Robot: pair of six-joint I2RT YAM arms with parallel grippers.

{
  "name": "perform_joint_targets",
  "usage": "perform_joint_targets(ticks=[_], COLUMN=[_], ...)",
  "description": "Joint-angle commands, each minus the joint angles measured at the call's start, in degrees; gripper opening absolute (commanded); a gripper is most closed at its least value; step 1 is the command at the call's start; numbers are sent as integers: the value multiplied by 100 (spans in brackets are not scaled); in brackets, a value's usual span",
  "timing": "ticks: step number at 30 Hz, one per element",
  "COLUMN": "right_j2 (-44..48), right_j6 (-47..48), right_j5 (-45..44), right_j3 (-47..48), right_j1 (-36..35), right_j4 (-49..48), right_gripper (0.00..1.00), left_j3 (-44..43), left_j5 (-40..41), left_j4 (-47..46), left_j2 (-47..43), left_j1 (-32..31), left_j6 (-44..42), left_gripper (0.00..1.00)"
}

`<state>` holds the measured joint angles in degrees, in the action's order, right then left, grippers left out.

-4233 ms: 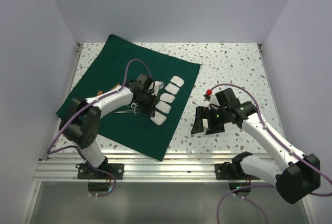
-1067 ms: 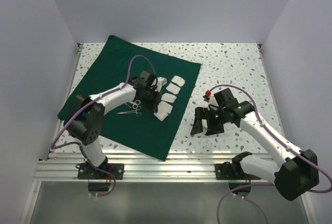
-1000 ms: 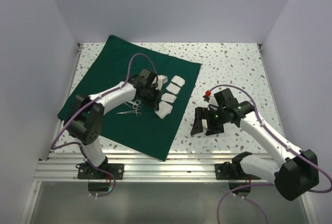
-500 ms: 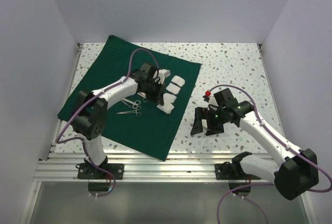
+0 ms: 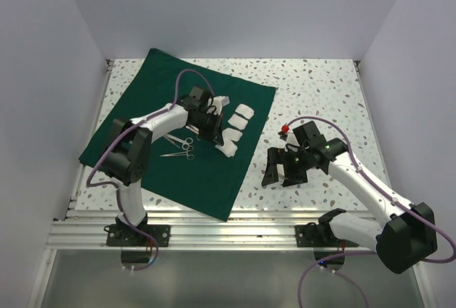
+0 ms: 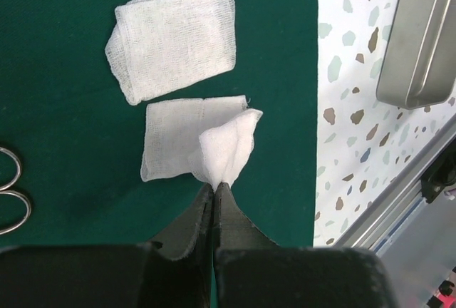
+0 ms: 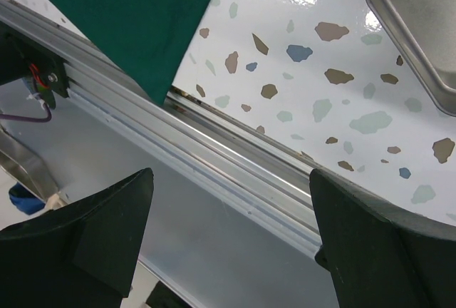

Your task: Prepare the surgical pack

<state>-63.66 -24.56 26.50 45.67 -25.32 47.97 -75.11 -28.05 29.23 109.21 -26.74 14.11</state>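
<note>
The dark green drape (image 5: 178, 108) lies flat on the left of the table. Several white gauze squares (image 5: 240, 113) lie in a row on it. My left gripper (image 5: 217, 140) (image 6: 216, 185) is shut on a lifted corner of the nearest gauze square (image 6: 226, 147) (image 5: 228, 149), whose other part rests on the drape. Another gauze square (image 6: 174, 37) lies just beyond it. Steel scissors (image 5: 184, 141) and forceps (image 5: 174, 155) lie left of the gauze. The steel tray (image 6: 420, 37) (image 7: 420, 37) sits on the speckled table right of the drape. My right gripper (image 5: 281, 169) (image 7: 229, 180) hangs open and empty beside the tray.
The aluminium rail (image 7: 235, 158) runs along the table's near edge, below my right gripper. The drape's near corner (image 7: 142, 16) reaches almost to it. A small red part (image 5: 285, 128) sits near the right arm's wrist. White walls close the table in on three sides.
My left gripper has moved a little toward the back of the table with the gauze corner pinched, and the near gauze has shifted with it. The right arm has not moved.
</note>
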Motion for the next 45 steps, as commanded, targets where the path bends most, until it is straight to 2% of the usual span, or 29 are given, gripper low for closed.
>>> perform_joint_targets(ticks=[1, 24, 26, 32, 38, 45], right_j2=[-15, -77, -77, -120, -129, -129], right_j6=[39, 39, 39, 39, 30, 30], right_j5=[4, 13, 22, 57, 83, 92], right_j3=[126, 74, 82, 74, 65, 65], right_j1=[27, 45, 36, 36, 36, 45], right_j4=[-77, -112, -121, -156, -173, -165], right_gripper=[95, 95, 95, 95, 95, 95], left_j3=[-206, -162, -144, -179, -171, -214], left_j5=[-306, 115, 256, 476, 661, 863], left_j4=[-260, -260, -260, -216, -216, -251], left_j2=[4, 435, 330, 127, 30, 74], left_j1=[29, 108, 108, 108, 108, 99], left_j6=[136, -66, -75, -92, -110, -128], left_gripper=[0, 1, 11, 29, 40, 47])
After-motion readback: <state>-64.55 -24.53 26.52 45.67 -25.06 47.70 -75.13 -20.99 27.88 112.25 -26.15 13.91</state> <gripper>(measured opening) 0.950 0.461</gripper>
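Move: The left hand already holds one gauze by its near edge. The gauze it is being laid on lies about 2 cm ahead, 2 cm to the right and 3 cm below. The next gauze in the row is some 6 cm ahead and 4 cm right, and the scissors' rings are about 9 cm to the left, level with the hand. From the idle right hand, the gauze being covered is roughly 17 cm ahead, 17 cm left and 9 cm below. The held gauze stays pinched while the left hand lowers about 3 cm onto the nearest gauze of the row. There the fingers let go, opening from shut to about half, while the hand eases some 2 cm left and forward, staying low, its wrist turning only slightly. ##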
